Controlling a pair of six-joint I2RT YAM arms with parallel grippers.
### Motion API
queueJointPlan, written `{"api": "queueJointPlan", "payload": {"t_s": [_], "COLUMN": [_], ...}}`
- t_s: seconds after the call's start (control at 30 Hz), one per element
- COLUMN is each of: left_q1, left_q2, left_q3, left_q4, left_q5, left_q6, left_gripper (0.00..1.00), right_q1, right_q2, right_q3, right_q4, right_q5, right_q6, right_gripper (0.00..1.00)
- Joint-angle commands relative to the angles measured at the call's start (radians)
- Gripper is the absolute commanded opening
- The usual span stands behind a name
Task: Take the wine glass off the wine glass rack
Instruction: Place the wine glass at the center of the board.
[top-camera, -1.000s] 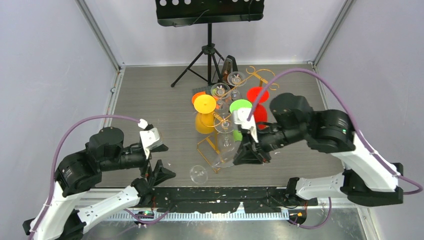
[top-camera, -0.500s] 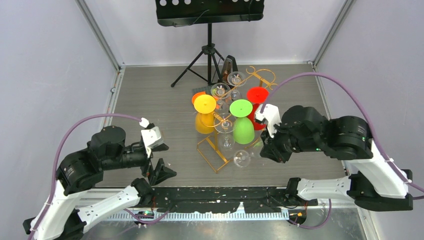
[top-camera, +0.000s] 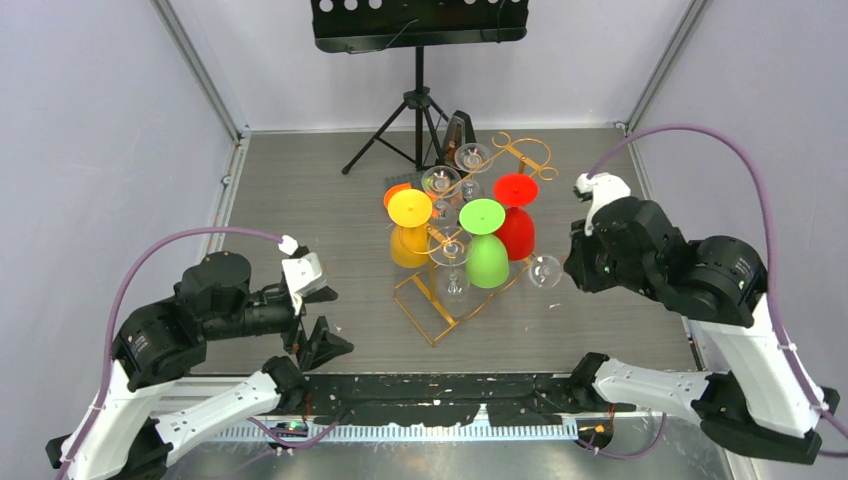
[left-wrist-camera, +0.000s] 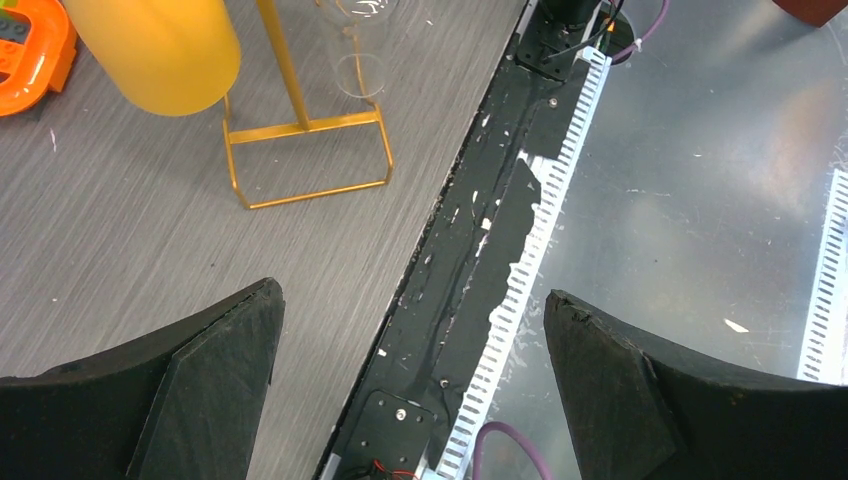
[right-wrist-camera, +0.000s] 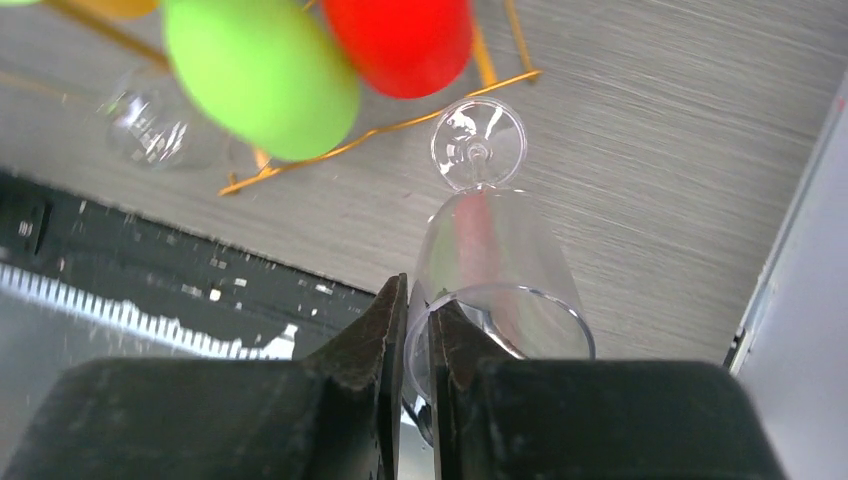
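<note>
The clear wine glass (top-camera: 545, 271) hangs off the rack, just right of it and above the table. My right gripper (top-camera: 572, 268) is shut on its rim. In the right wrist view the fingers pinch the wall of the glass (right-wrist-camera: 495, 260), one pad inside the bowl, and its foot points away from the right gripper (right-wrist-camera: 418, 300). The gold wire wine glass rack (top-camera: 434, 342) stands mid-table with yellow (top-camera: 410, 208), green (top-camera: 482, 215) and red (top-camera: 515, 190) glasses plus clear ones (top-camera: 441, 180) hanging upside down. My left gripper (top-camera: 322, 320) stays open near the front edge, holding nothing.
A black tripod music stand (top-camera: 420, 25) stands at the back, with a small dark object (top-camera: 458, 130) at its foot. An orange item (top-camera: 397, 190) lies behind the yellow glass. The rack's base (left-wrist-camera: 300, 127) lies ahead of the left gripper (left-wrist-camera: 412, 305). Grey walls enclose the table.
My right arm has carried the clear glass from the rack's front to its right side and swung back toward the right wall. The left arm has not moved.
</note>
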Motion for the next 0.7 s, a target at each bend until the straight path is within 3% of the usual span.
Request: {"api": "queueJointPlan", "payload": {"t_s": [0.0, 0.3, 0.67], "left_q1": [0.0, 0.0, 0.0], "left_q2": [-0.007, -0.023, -0.043], "left_q3": [0.017, -0.001, -0.005], "left_q4": [0.047, 0.057, 0.062], "left_q5": [0.036, 0.029, 0.028], "left_q6": [-0.018, -0.035, -0.046], "left_gripper": [1.0, 1.0, 1.0], "right_q1": [-0.155, -0.503, -0.825], "right_q2": [-0.014, 0.099, 0.38], "right_q3": [-0.037, -0.06, 0.013], "right_q4": [0.124, 0.307, 0.466], "right_q5": [0.024, -0.101, -0.237], "right_q6": [-0.051, -0.2, -0.212], "right_gripper": [0.05, 0.05, 0.06]}}
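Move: My right hand still holds the clear wine glass at the rim of its bowl, foot pointing ahead and down. I'm heading for the open table right of the rack, about 24 cm ahead, 9 cm right and 26 below. The rack's middle is some 14 cm ahead and 20 left; its red glass 16 ahead and 12 left, the green one 10 ahead and 19 left. From my left hand that open table is roughly 32 cm ahead and 68 right. I keep the bowl wall pinched and carry the glass out past the rack's red-glass side, my right hand sweeping about 16 cm forward and 8 cm to the right, sinking a few centimetres mostly toward the end. As I go I swing the hand clockwise by nearly 30 degrees, so the glass's foot turns from pointing ahead-left to nearly straight ahead. ##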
